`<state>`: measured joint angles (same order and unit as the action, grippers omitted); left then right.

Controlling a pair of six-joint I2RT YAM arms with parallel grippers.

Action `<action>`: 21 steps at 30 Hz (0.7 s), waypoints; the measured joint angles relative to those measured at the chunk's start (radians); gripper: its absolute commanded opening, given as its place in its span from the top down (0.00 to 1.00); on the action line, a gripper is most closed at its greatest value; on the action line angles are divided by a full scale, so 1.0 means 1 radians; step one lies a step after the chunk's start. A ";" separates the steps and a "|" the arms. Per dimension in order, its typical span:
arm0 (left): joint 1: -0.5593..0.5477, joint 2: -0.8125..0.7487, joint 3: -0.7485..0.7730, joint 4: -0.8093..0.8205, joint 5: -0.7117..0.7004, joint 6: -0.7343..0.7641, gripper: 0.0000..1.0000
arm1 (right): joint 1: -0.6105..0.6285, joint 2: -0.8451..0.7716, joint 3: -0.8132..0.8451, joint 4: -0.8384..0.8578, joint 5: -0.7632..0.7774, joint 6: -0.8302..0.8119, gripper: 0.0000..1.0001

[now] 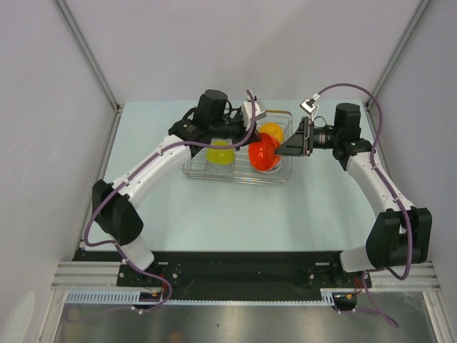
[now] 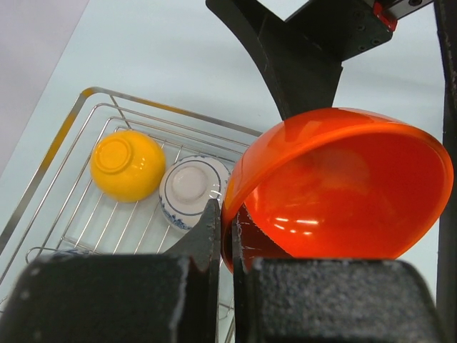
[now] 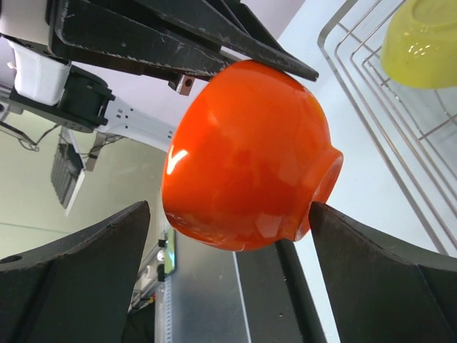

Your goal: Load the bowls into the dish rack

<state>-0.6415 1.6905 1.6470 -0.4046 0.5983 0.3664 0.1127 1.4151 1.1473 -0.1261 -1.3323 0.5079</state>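
Observation:
My left gripper (image 2: 227,236) is shut on the rim of the red bowl (image 2: 343,186), one finger inside and one outside. It holds the red bowl (image 1: 263,153) tilted on its side above the right part of the dish rack (image 1: 235,175). My right gripper (image 3: 228,207) is open wide around the red bowl (image 3: 246,153). Its right finger stands close by the bowl's foot ring and its left finger is apart from the bowl. An orange bowl (image 2: 127,164) and a white bowl with blue pattern (image 2: 191,189) lie upside down in the rack (image 2: 78,214). A lime-yellow bowl (image 1: 220,152) sits in its left part.
The silver wire rack stands at the far middle of the pale table (image 1: 214,214). Both arms reach over it from either side, and grey walls close in the table at the left, right and back. The right gripper's black body (image 2: 300,57) hangs just to the right of the red bowl.

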 measured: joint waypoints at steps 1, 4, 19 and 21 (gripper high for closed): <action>0.000 0.000 -0.002 0.001 0.000 0.000 1.00 | 0.002 0.001 0.010 -0.018 0.007 -0.018 0.01; 0.000 0.000 -0.009 0.003 0.000 0.000 1.00 | 0.004 0.008 0.041 -0.066 0.017 -0.059 0.03; 0.006 -0.006 -0.015 0.006 0.004 -0.002 1.00 | 0.001 0.016 0.027 -0.024 0.026 -0.023 0.50; 0.006 -0.006 -0.015 0.007 0.003 -0.003 1.00 | 0.000 0.016 0.024 -0.008 0.025 -0.010 0.54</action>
<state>-0.6353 1.6848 1.6318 -0.3977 0.6010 0.3637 0.1123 1.4315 1.1713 -0.1345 -1.3071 0.4984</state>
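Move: The red bowl, which the left hand still pinches by its rim, has its middle about 4 cm to the left of the right hand point, 1 cm back and level with it. Around 16 cm lower in the rack sit the blue-and-white bowl, 3 cm ahead and 2 cm left, the orange bowl, 12 cm ahead and 1 cm left, and the yellow-green bowl, 4 cm ahead and 19 cm left. From the left hand the red bowl's middle is 4 cm back, 4 cm right and 1 cm down. The red bowl is taken between the right hand's wide-open fingers, which close by roughly a quarter of their range until the tips bear on its outer wall from both sides, one of them near the foot. The right hand meanwhile edges about 1 cm forward. The left hand stays put and keeps its pinch on the rim. ##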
